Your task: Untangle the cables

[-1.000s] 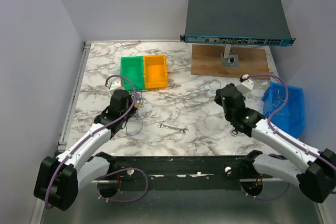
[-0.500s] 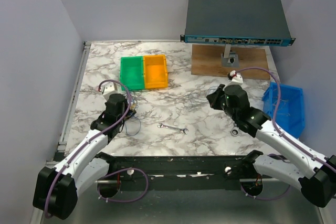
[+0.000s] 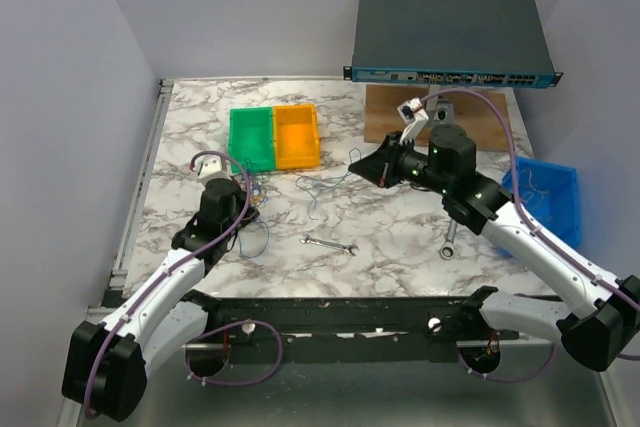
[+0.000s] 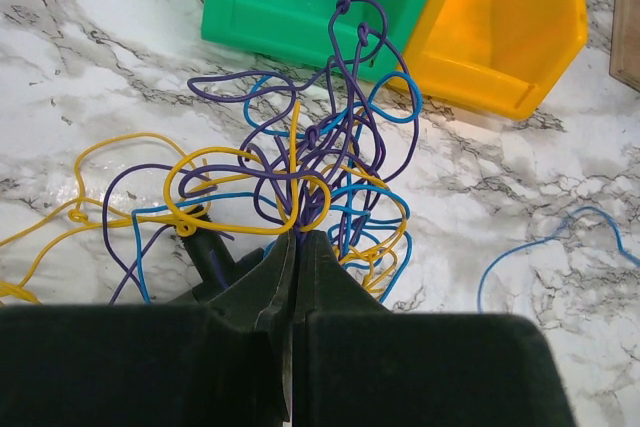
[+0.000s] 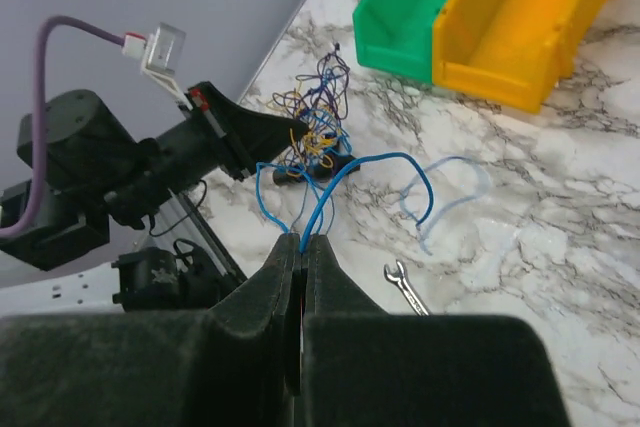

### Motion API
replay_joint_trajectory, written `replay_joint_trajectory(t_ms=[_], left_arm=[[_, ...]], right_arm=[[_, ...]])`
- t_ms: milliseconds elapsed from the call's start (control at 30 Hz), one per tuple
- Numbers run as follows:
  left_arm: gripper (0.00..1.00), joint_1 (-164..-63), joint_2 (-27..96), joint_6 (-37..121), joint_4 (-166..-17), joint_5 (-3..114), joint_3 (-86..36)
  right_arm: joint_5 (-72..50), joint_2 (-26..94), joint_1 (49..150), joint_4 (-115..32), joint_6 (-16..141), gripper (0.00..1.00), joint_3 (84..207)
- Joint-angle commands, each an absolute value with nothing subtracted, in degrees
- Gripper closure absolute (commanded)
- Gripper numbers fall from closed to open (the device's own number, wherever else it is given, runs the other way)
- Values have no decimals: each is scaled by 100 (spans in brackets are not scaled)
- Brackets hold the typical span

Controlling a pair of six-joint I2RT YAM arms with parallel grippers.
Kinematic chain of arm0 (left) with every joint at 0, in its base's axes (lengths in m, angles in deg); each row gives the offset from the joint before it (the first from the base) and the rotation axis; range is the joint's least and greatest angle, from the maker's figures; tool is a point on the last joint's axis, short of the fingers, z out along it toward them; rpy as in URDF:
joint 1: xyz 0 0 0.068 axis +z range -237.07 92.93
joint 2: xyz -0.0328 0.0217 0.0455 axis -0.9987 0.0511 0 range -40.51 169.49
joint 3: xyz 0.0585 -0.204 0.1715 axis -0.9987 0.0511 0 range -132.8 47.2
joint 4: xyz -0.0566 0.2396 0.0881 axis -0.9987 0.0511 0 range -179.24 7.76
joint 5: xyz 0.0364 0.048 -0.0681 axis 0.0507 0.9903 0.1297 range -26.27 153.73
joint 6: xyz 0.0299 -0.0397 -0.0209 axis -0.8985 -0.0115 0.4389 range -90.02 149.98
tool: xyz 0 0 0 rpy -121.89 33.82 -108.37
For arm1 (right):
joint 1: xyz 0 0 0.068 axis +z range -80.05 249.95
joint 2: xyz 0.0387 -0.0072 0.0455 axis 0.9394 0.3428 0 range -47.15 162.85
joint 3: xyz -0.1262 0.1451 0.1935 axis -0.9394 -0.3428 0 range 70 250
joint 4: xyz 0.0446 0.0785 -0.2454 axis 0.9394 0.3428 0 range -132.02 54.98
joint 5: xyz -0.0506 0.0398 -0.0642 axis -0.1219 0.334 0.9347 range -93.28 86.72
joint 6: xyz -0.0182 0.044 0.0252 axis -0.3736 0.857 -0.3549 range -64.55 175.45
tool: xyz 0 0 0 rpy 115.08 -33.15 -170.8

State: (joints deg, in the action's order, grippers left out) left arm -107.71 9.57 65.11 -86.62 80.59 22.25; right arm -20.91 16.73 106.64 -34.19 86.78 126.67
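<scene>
The cables (image 4: 320,162) are a tangle of purple, yellow and blue wire loops on the marble table (image 3: 380,217), just in front of the green bin. My left gripper (image 4: 297,237) is shut on purple and yellow strands at the tangle's near side; from above the left gripper (image 3: 247,209) sits at the bundle (image 3: 258,212). My right gripper (image 5: 302,240) is shut on a separate blue cable (image 5: 352,172), held above the table. In the top view the right gripper (image 3: 356,164) hangs mid-table with that blue cable (image 3: 318,190) trailing left toward the tangle.
A green bin (image 3: 251,139) and a yellow bin (image 3: 296,135) stand side by side behind the tangle. One wrench (image 3: 330,244) lies mid-front and another (image 3: 449,239) under the right arm. A blue bin (image 3: 545,202) sits far right, with a network switch (image 3: 450,37) above a wooden board (image 3: 395,125).
My right arm swung left and rose, carrying the blue cable from the right side toward the middle. The left gripper drew back slightly, still shut on the tangle.
</scene>
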Motion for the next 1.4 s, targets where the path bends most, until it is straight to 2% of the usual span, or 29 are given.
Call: replay_joint_trajectory(t_ms=[0, 100, 267, 333, 467, 500, 533, 567, 667, 700, 800, 900, 933, 967, 1200, 1367], left_arm=[[100, -10764, 937, 6426, -8820, 7887, 2250], [100, -10764, 969, 6408, -8796, 7837, 2229], [100, -10764, 1019, 6399, -8816, 7754, 2208], [100, -10764, 1028, 6399, -8817, 7732, 2202], [100, -10764, 1064, 6390, -8802, 7700, 2174], [100, -10764, 1072, 6390, -8797, 7698, 2172], [100, -10764, 1076, 6390, -8787, 7707, 2168], [100, -10764, 1061, 6390, -8775, 7717, 2157], [100, -10764, 1038, 6399, -8773, 7729, 2173], [100, -10764, 1030, 6399, -8777, 7733, 2173], [100, -10764, 1070, 6390, -8776, 7717, 2171], [100, -10764, 1136, 6390, -8735, 7726, 2134], [100, -10759, 1149, 6390, -8731, 7724, 2129], [100, -10764, 1167, 6390, -8718, 7725, 2123], [100, -10764, 1178, 6390, -8730, 7718, 2120], [100, -10764, 1202, 6390, -8732, 7706, 2113]], right_arm=[[-1606, 1729, 10669, -3181, 8838, 99, 12869], [-1112, 1944, 10669, -3059, 8970, 99, 12350], [-1469, 2380, 10665, -3695, 9267, 98, 11193], [-1273, 2481, 10666, -3789, 9275, 92, 11023], [-1059, 2598, 10664, -3734, 9133, 88, 11062], [-1068, 2639, 10663, -3717, 9090, 89, 11119], [-1089, 2701, 10674, -3681, 9038, 97, 11179], [-1102, 2769, 10677, -3652, 9004, 99, 11252], [-1119, 3003, 10753, -3602, 8889, 99, 11480], [-1124, 3118, 10818, -3562, 8825, 93, 11612], [-972, 3483, 11171, -3352, 8600, 66, 12031], [-679, 3874, 11547, -3087, 8381, 17, 12454], [-610, 3995, 11630, -3017, 8336, 3, 12576], [-566, 4087, 11693, -2928, 8285, 0, 12676], [260, 4661, 11785, -1994, 7821, 0, 13368], [301, 5075, 11952, -1866, 7764, 0, 13595]])
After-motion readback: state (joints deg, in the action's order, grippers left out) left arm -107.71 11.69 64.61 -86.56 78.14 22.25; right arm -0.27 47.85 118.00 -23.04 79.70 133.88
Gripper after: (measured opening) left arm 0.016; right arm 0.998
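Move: The blue cable pinched in the raised right hand is to go down onto clear table about 27 cm below, some 3 cm ahead and 4 cm left. The wrench lies about 2 cm back and 4 cm left of that hand, and the orange bin some 28 cm ahead and 13 cm left. The left hand holds the cable tangle, about 7 cm ahead of the right hand, 22 cm left and 18 cm lower; from the left hand the clear spot is about 18 cm right, 1 cm back, 11 cm down. The blue cable is brought down quickly by the right hand, nearly 20 cm towards the table beside the wrench with a slight drift to the right; then the fingers open wide and let go of the cable while the hand sweeps some 8 cm left. The wrist tips the fingers about 35 degrees further down over the cable, the hand sinking a little more. The left hand keeps its pinch on the tangle. ##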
